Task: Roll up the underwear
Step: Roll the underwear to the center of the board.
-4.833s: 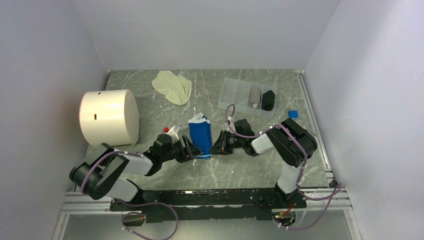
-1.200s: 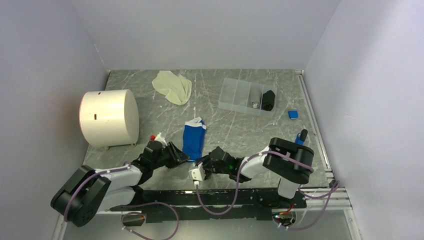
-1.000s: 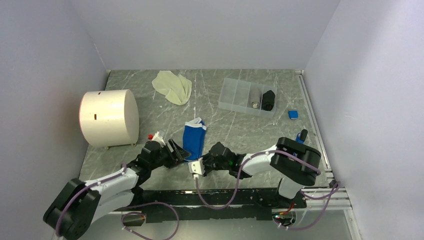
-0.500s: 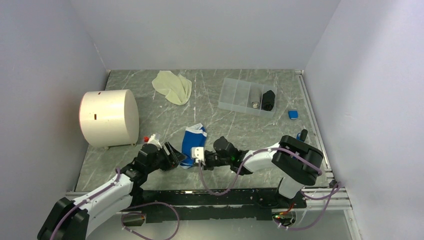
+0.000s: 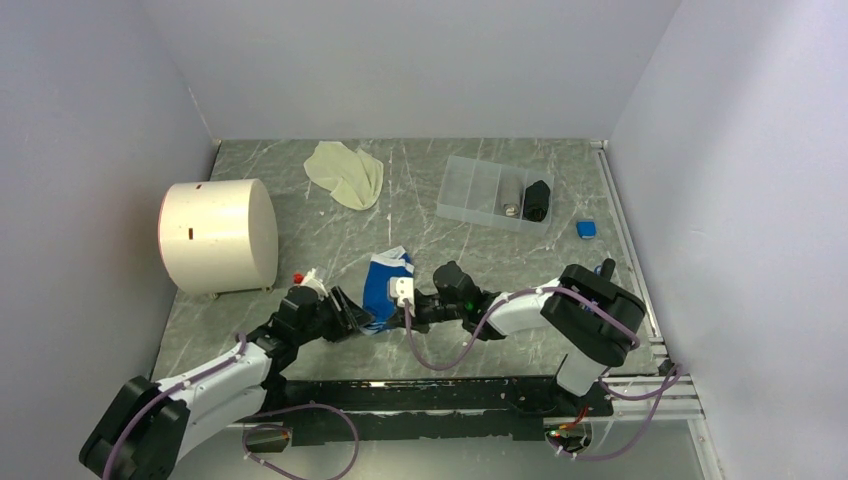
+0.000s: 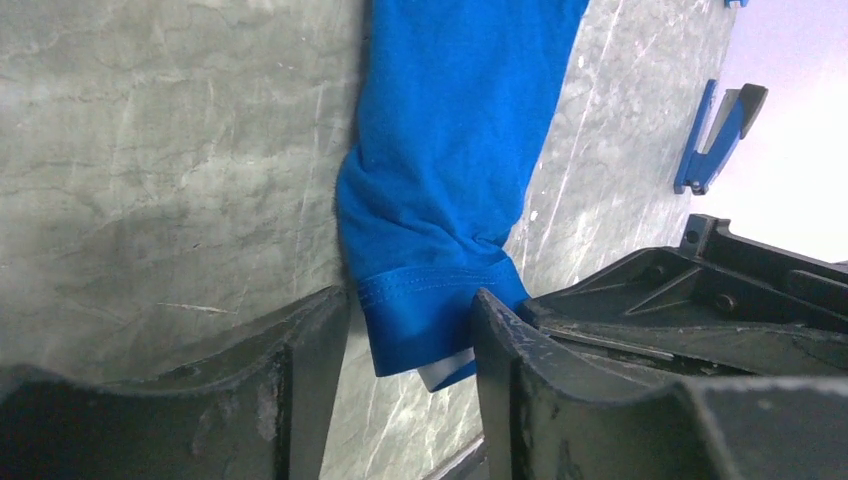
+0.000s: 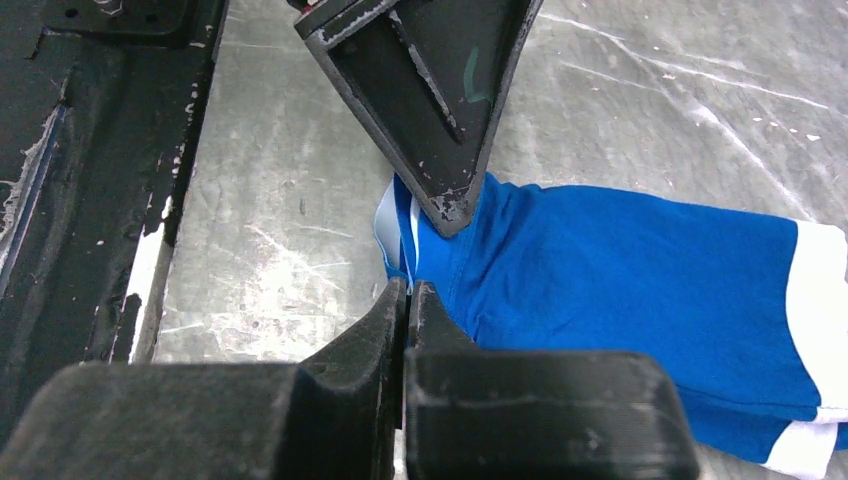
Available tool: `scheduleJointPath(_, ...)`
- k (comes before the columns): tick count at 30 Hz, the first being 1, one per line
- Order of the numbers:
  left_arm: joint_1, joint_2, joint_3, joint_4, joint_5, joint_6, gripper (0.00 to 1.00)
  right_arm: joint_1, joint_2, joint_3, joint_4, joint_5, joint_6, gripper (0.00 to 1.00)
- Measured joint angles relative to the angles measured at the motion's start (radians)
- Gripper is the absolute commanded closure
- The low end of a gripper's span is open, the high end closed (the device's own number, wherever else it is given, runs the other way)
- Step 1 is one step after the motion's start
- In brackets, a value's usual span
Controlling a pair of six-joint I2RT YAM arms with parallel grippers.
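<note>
The royal blue underwear (image 5: 386,284) lies folded into a narrow strip in mid-table, white edging at its far end (image 7: 820,290). Its near hem (image 6: 425,320) sits between my left gripper's (image 6: 410,345) spread fingers (image 6: 305,385), which straddle it with a small gap on the left side. My right gripper (image 7: 408,287) comes in from the right, shut, with its tips pinching the same hem's edge. In the top view the two grippers, left (image 5: 352,313) and right (image 5: 405,303), meet at that near end. The cream-yellow underwear (image 5: 345,172) lies crumpled at the back.
A white cylinder (image 5: 218,235) lies on its side at the left. At the back right stands a clear divided tray (image 5: 470,190) holding a black item (image 5: 537,200). A small blue block (image 5: 586,229) lies beside it. The black rail (image 5: 400,395) runs along the near edge.
My right gripper rose a little at the blue underwear's near hem. The left gripper's fingers narrowed around that hem, and the cloth's near end bunched a little.
</note>
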Motion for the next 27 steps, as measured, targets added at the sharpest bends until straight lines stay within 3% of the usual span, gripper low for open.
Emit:
scheduleJointPath(3,0.0,0.015,0.0,0.002,-0.002,-0.005,0.68,0.002,0.0,0.0,-0.008,-0.004,-0.015,0.98)
scheduleJointPath(5,0.0,0.027,-0.002,-0.003,-0.006,-0.008,0.79,0.004,0.0,0.0,-0.019,-0.004,-0.032,0.91)
scheduleJointPath(10,-0.003,0.033,-0.004,-0.01,-0.01,-0.024,0.94,0.038,-0.009,0.0,-0.072,0.01,-0.124,0.73)
scheduleJointPath(14,-0.003,0.029,-0.004,-0.016,-0.014,-0.027,0.95,0.076,-0.054,-0.005,-0.131,0.051,-0.224,0.59)
scheduleJointPath(17,-0.003,0.027,-0.004,-0.019,-0.015,-0.03,0.95,0.101,-0.106,-0.032,-0.154,0.095,-0.302,0.57)
scheduleJointPath(19,-0.003,0.028,-0.004,-0.019,-0.016,-0.03,0.95,0.118,-0.137,-0.054,-0.169,0.128,-0.362,0.37)
scheduleJointPath(21,-0.003,0.029,-0.004,-0.018,-0.015,-0.03,0.95,0.133,-0.152,-0.076,-0.171,0.155,-0.41,0.25)
scheduleJointPath(27,-0.003,0.034,-0.004,-0.013,-0.014,-0.03,0.95,0.187,-0.161,-0.149,-0.135,0.245,-0.55,0.27)
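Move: The underwear lies as a folded strip running outward. Its near edge sits between the left hand's open fingers, 1 cm back, 2 cm right and 1 cm below the hand point. The right hand's shut fingertips are at that edge too, which lies about 2 cm left and 2 cm below, level in depth. From the left hand, the cream drum stands roughly 15 cm ahead and 28 cm left, 7 cm higher; the pale cloth lies some 36 cm ahead, 4 cm left and 2 cm lower. Sinking about 1 cm, the left hand shuts its fingers and pinches the left corner of the underwear's near edge down by the table, then keeps still. The right hand opens wide and lets go of the edge's right side, backing off some 3 cm towards the base and, later, 3 cm to the right, ending 2 cm lower and rolled about 30 degrees around its pointing direction. ##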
